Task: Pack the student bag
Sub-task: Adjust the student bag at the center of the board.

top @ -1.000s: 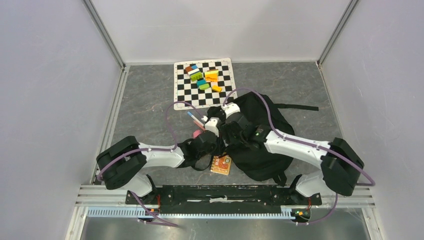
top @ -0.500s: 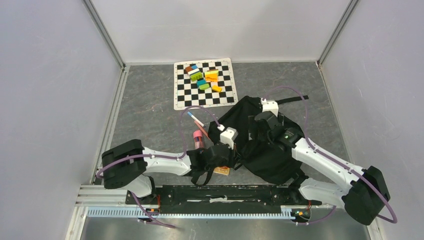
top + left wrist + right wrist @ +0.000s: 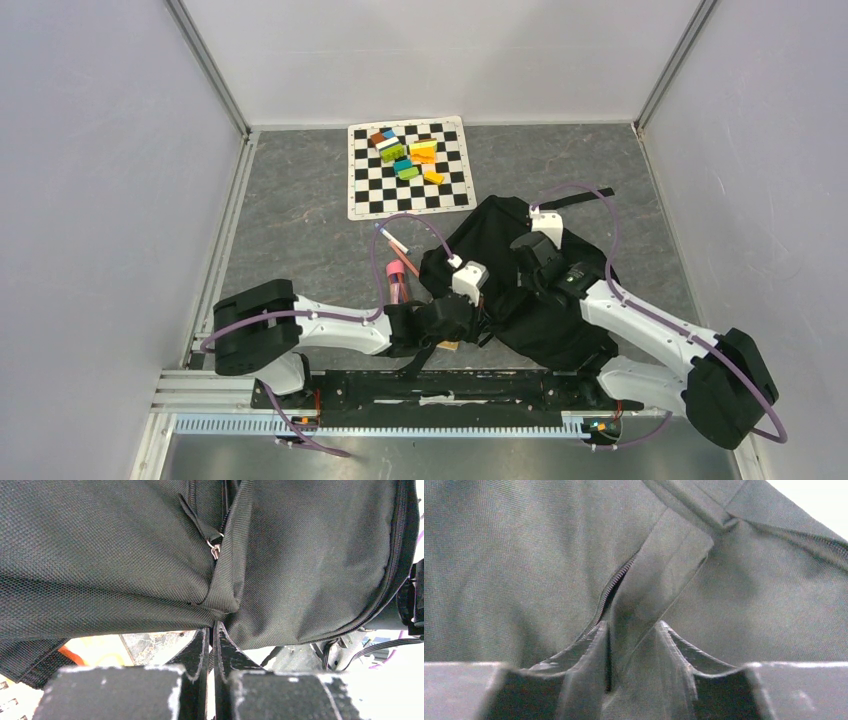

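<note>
The student bag (image 3: 497,228), black fabric with straps and zips, lies crumpled at centre right of the table. My left gripper (image 3: 474,320) is at its near left edge, and in the left wrist view its jaws (image 3: 214,627) are shut on a pinch of the bag (image 3: 125,555) below a metal zip pull (image 3: 215,547). My right gripper (image 3: 528,256) rests on top of the bag. In the right wrist view its jaws (image 3: 633,630) stand partly apart, closing on a thick fold of bag fabric (image 3: 499,555) beside an open zip (image 3: 611,587).
A pink-capped tube (image 3: 397,279) and a pen (image 3: 393,241) lie left of the bag. An orange notebook (image 3: 449,345) peeks out under its near edge. A checkered mat (image 3: 372,195) with several coloured blocks (image 3: 408,155) lies at the back. Walls enclose three sides.
My right gripper let go, moved right over the bag, and is closing again. My left gripper moved right and nearer, dragging the bag's edge; the bag now lies flatter.
</note>
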Available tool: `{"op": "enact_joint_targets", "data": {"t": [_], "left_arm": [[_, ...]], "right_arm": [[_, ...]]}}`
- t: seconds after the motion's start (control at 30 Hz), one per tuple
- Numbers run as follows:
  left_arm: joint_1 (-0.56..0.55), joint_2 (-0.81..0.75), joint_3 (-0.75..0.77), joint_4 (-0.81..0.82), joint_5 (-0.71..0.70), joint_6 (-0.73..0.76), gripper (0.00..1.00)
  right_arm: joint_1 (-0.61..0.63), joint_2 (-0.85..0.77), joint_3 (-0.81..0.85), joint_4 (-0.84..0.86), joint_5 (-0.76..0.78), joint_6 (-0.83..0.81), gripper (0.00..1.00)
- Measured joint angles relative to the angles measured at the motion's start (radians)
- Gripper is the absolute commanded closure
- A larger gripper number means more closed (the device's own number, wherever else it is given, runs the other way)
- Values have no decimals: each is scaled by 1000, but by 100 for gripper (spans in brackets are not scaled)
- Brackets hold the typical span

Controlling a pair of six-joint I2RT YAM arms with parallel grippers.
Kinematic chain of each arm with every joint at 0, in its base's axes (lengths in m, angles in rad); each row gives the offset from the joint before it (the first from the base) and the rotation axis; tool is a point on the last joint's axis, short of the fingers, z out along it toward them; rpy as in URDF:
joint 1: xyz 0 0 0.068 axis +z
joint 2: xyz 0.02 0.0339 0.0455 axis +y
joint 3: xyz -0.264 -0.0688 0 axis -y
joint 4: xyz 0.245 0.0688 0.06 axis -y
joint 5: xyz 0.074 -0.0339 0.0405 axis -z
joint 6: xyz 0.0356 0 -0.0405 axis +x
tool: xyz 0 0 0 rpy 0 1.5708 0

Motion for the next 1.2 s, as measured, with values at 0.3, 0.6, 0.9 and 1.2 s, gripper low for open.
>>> {"op": "enact_joint_targets", "data": {"t": [0.3, 0.6, 0.9, 1.2], "left_arm": [[-8, -2, 6, -7, 17, 50, 41], [-24, -158, 100, -166, -6, 76, 15], [52, -240, 195, -304, -55, 62, 12], [167, -67, 278, -303, -8, 50, 10]], "right_arm": [[-22, 25, 2, 71, -21, -77, 100], [-58, 30, 71, 251, -144, -462, 100], [-85, 0, 55, 347, -295, -701, 100], [-94, -179, -135, 475, -216, -562, 100]]}}
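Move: The left hand still pinches the student bag's near-left edge; the bag's middle lies about 8 cm ahead of it and 8 cm to its right. The notebook is some 9 cm to its left, 1 cm back, and the pencil case 19 cm left, 9 cm ahead, both roughly 6 cm lower. The right hand's half-open fingers straddle the zipper flap, about 1 cm ahead; from this hand the far strap lies some 16 cm ahead and 12 cm right. The right fingers shut on the zipper flap and, keeping the pinch, draw the bag forward some 6 cm while rising about as much and veering left, the wrist turning counter-clockwise about 30 degrees and the fingertips tilting up, before easing slightly back and right, still lifting the flap. The left hand meanwhile opens wide and lets go of the near-left edge, climbs about 12 cm nearly straight up, then swings forward some 8 cm and sinks again, open, over the near-left part of the bag. ##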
